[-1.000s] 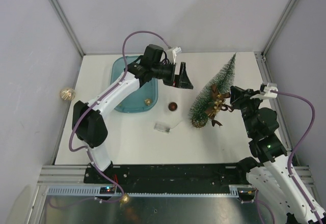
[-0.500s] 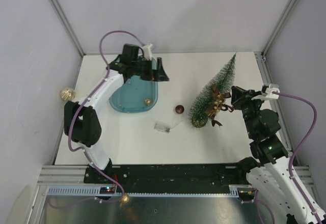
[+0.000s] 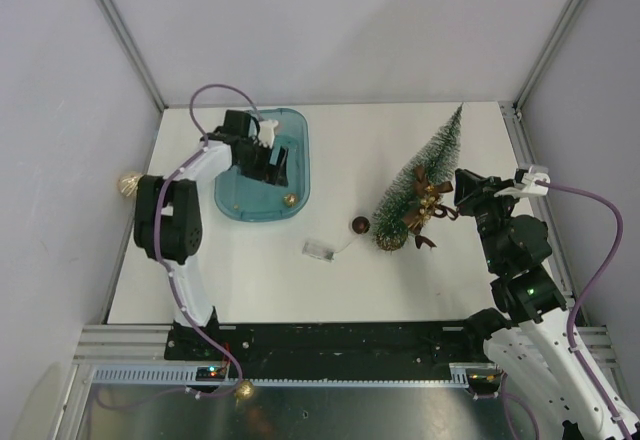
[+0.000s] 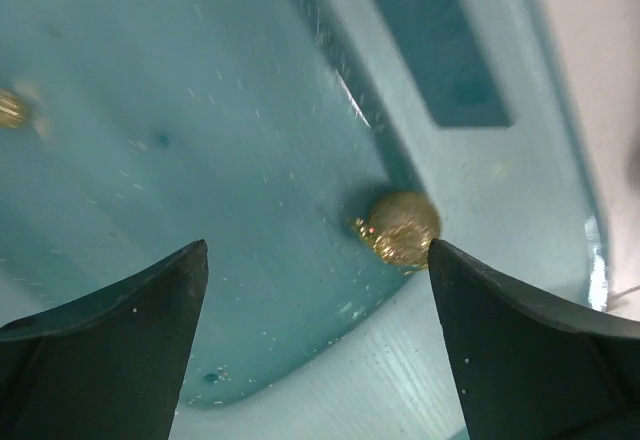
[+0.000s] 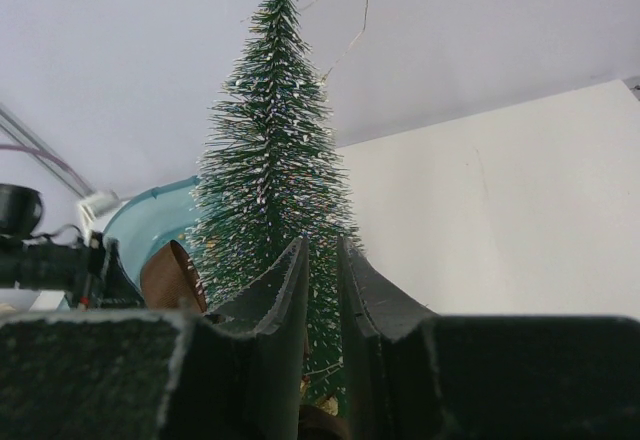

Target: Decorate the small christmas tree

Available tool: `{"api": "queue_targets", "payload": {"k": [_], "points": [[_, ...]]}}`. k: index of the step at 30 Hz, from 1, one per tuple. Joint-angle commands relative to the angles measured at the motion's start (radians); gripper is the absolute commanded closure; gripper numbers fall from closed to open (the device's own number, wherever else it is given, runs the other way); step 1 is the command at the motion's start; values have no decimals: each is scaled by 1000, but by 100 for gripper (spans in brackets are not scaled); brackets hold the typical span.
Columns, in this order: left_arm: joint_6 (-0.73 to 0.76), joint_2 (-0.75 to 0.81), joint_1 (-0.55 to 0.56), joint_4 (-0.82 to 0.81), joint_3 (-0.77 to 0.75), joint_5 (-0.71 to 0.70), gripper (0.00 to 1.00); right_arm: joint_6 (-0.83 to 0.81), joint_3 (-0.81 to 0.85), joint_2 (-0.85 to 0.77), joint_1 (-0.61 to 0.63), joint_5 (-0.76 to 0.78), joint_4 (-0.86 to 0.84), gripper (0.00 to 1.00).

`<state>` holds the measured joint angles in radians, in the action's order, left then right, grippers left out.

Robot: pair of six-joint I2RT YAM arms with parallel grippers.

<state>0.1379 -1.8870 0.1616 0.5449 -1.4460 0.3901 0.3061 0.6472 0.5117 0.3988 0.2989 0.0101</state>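
The small christmas tree [image 3: 418, 182] stands at the right of the table, and a brown bow with gold bells [image 3: 430, 203] hangs on its lower part. My right gripper [image 3: 453, 200] reaches into it from the right. In the right wrist view the tree [image 5: 275, 160] rises just beyond that gripper [image 5: 322, 247], whose jaws are nearly together with green bristles in the thin gap. My left gripper [image 3: 272, 160] hangs open inside the blue tray [image 3: 301, 130]. A gold glitter ball [image 4: 400, 228] lies on the tray floor just past the right fingertip of this gripper [image 4: 316, 250].
A brown ball [image 3: 360, 224] lies on the table left of the tree's base. A small clear box [image 3: 318, 249] with a thin wire sits nearer the front. One gold ball [image 3: 128, 184] rests off the table's left edge and another [image 3: 244, 390] on the front rail.
My left arm swung from mid-table back left and down into the tray, still open. The brown ball rolled right toward the tree. The right arm and tree stayed put.
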Motion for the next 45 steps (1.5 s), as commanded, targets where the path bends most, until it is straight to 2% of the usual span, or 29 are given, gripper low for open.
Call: {"api": "queue_targets", "payload": {"k": [1,6,22,30,33,38,40,45], "points": [[84,-64,6,37,26,39,9,-4,1,-11,-2,13,-15,78],[69,-96,14,37,36,70,15,-7,1,-11,-3,16,-15,78],[-66,-94,36,38,-4,169,13,-10,1,-4,-3,7,-15,78],[-82,-133,103,38,8,115,15,-14,1,-14,-4,13,-15,78],[-92,-147,106,38,7,88,23,-14,2,-17,-4,18,-1,78],[-98,-140,108,38,10,85,46,-12,2,-14,-3,18,13,78],[-93,-125,106,37,15,80,53,-10,1,-13,-3,17,12,78],[-80,-59,92,38,28,67,63,-7,1,-16,-3,15,14,78]]}}
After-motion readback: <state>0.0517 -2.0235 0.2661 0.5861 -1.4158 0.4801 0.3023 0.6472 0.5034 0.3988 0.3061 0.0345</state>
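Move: The gold bauble lies in the blue tray about 4 cm back and 4 cm to the right of the left hand, some 7 cm below. On the table beyond the tray's right side, a dark ball sits about 18 cm to the right of the bauble and 6 cm nearer the base, and a battery box 7 cm right of it and 13 cm nearer. From the right hand, the bauble is about 37 cm left, 10 cm ahead and 30 cm below. Left hand drops about 6 cm while easing back, slides 5 cm right, then closes its fingertips on the bauble. ##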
